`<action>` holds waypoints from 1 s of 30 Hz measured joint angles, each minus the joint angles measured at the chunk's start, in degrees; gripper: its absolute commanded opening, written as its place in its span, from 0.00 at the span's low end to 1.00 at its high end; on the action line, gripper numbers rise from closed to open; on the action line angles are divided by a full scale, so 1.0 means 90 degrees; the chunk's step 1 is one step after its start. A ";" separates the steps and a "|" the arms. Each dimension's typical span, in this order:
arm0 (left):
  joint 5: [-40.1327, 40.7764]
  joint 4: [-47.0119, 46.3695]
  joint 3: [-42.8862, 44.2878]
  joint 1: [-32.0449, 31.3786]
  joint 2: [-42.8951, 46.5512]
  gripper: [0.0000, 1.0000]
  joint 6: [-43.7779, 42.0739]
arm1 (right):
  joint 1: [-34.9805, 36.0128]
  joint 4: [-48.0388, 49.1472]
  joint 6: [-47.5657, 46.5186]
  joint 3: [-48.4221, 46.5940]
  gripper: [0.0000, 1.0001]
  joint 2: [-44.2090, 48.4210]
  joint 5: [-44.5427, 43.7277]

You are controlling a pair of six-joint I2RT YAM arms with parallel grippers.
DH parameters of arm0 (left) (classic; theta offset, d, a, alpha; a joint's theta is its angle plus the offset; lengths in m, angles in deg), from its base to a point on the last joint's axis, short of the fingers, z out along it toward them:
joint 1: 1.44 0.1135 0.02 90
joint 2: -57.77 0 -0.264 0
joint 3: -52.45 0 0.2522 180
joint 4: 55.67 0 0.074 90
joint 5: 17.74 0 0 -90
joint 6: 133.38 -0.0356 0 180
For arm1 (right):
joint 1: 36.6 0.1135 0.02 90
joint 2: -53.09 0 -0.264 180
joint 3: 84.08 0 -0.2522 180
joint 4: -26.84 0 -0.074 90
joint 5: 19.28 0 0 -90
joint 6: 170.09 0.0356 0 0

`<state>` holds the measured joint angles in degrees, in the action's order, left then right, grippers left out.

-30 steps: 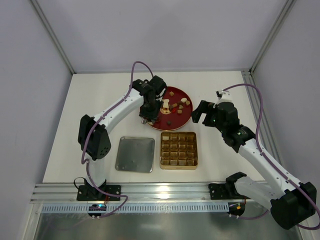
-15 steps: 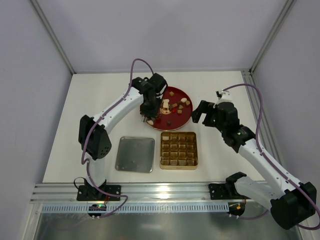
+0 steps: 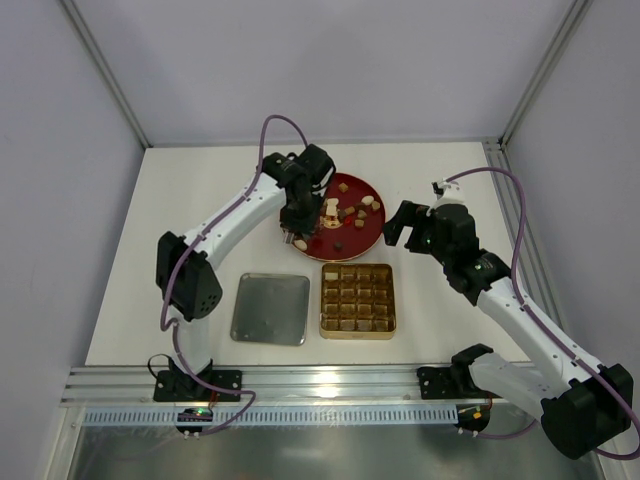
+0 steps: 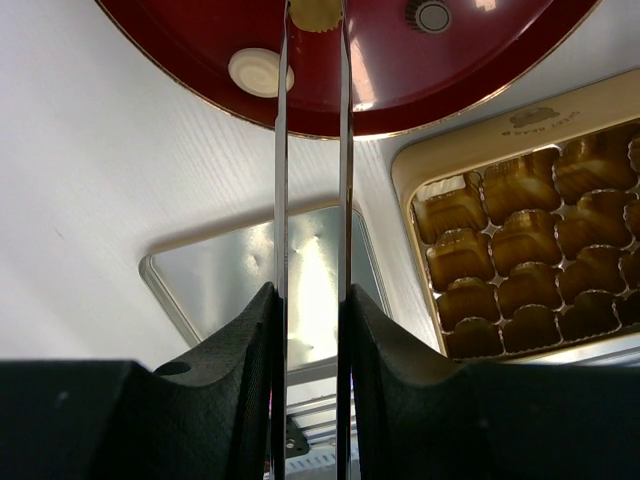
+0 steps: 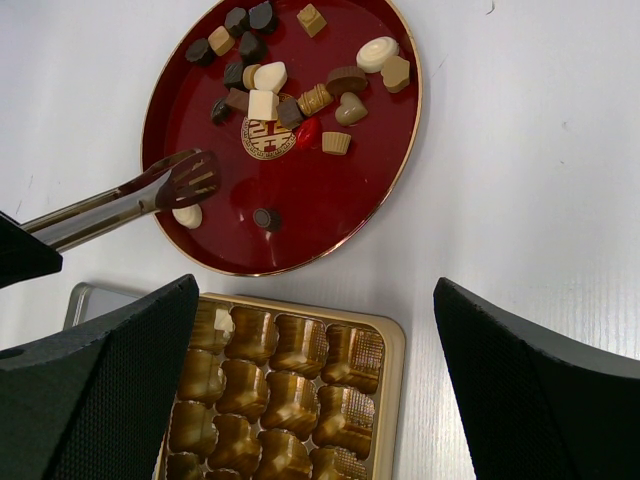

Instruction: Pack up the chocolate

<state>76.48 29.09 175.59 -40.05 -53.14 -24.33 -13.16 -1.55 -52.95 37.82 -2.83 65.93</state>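
The chocolate (image 5: 270, 90) lies as several dark, caramel and cream pieces on the round red plate (image 5: 330, 210), which also shows from above (image 3: 345, 240). My left gripper (image 3: 293, 215) (image 4: 310, 300) is shut on metal tongs (image 5: 150, 195) whose blades (image 4: 281, 150) reach over the plate's near-left part. A caramel piece (image 4: 315, 12) shows between the blade tips; whether it is pinched I cannot tell. A cream round piece (image 4: 258, 72) lies just left of them. My right gripper (image 3: 405, 225) (image 5: 315, 285) hangs open above the plate's right edge and the gold tin (image 5: 395, 340).
The gold tin (image 3: 323, 300) with its grid of cells sits in front of the plate. A flat silver lid (image 3: 270, 308) (image 4: 230, 270) lies to the tin's left. The table's near edge carries an aluminium rail (image 3: 330, 380).
The tong blades have drawn a little closer together in my left gripper. The right arm has not moved.
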 measured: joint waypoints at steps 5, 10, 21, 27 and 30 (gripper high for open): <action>0.0005 0.0097 0.0000 -0.0214 0.0214 0.27 0.0032 | -0.0002 0.0000 0.0000 0.0000 1.00 0.0000 -0.0005; 0.0012 0.0121 -0.0112 -0.0597 0.0675 0.27 0.0158 | 0.0000 0.0000 -0.0002 0.0000 1.00 0.0000 -0.0044; 0.0083 0.0100 -0.0648 -0.1348 0.1416 0.27 0.0527 | 0.0000 -0.0051 -0.0005 0.0000 1.00 0.0000 -0.0126; 0.0095 0.0036 -0.1151 -0.1688 0.1586 0.27 0.0736 | 0.0000 -0.0104 -0.0007 0.0000 1.00 0.0007 -0.0168; 0.0095 -0.0017 -0.1338 -0.1819 0.1647 0.27 0.0850 | 0.0000 -0.0112 -0.0007 0.0000 1.00 0.0007 -0.0170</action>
<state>77.34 28.94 163.55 -56.42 -38.32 -16.68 -13.16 -2.56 -53.02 37.82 -2.76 64.40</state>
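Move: Behind and to the right of the left hand, which grips tongs pinching a gold chocolate, the box has its middle about 10 cm back, 18 cm right and 15 cm below. The white piece in its far-left compartment is about 3 cm back and 11 cm right. The white oval on the red plate lies some 8 cm ahead and 2 cm right, the metal tray 12 cm back and 6 cm left. From the right hand, the box is about 8 cm back and 12 cm left. Drawing back about 12 cm and some 3 to 4 cm right, the left hand carries the gold chocolate in the tongs from the red plate's near edge towards the box's far-left compartments. It climbs about 5 cm over the first half, then sinks some 2 cm, turning roughly 10 degrees clockwise while the fingers keep the tongs squeezed. ##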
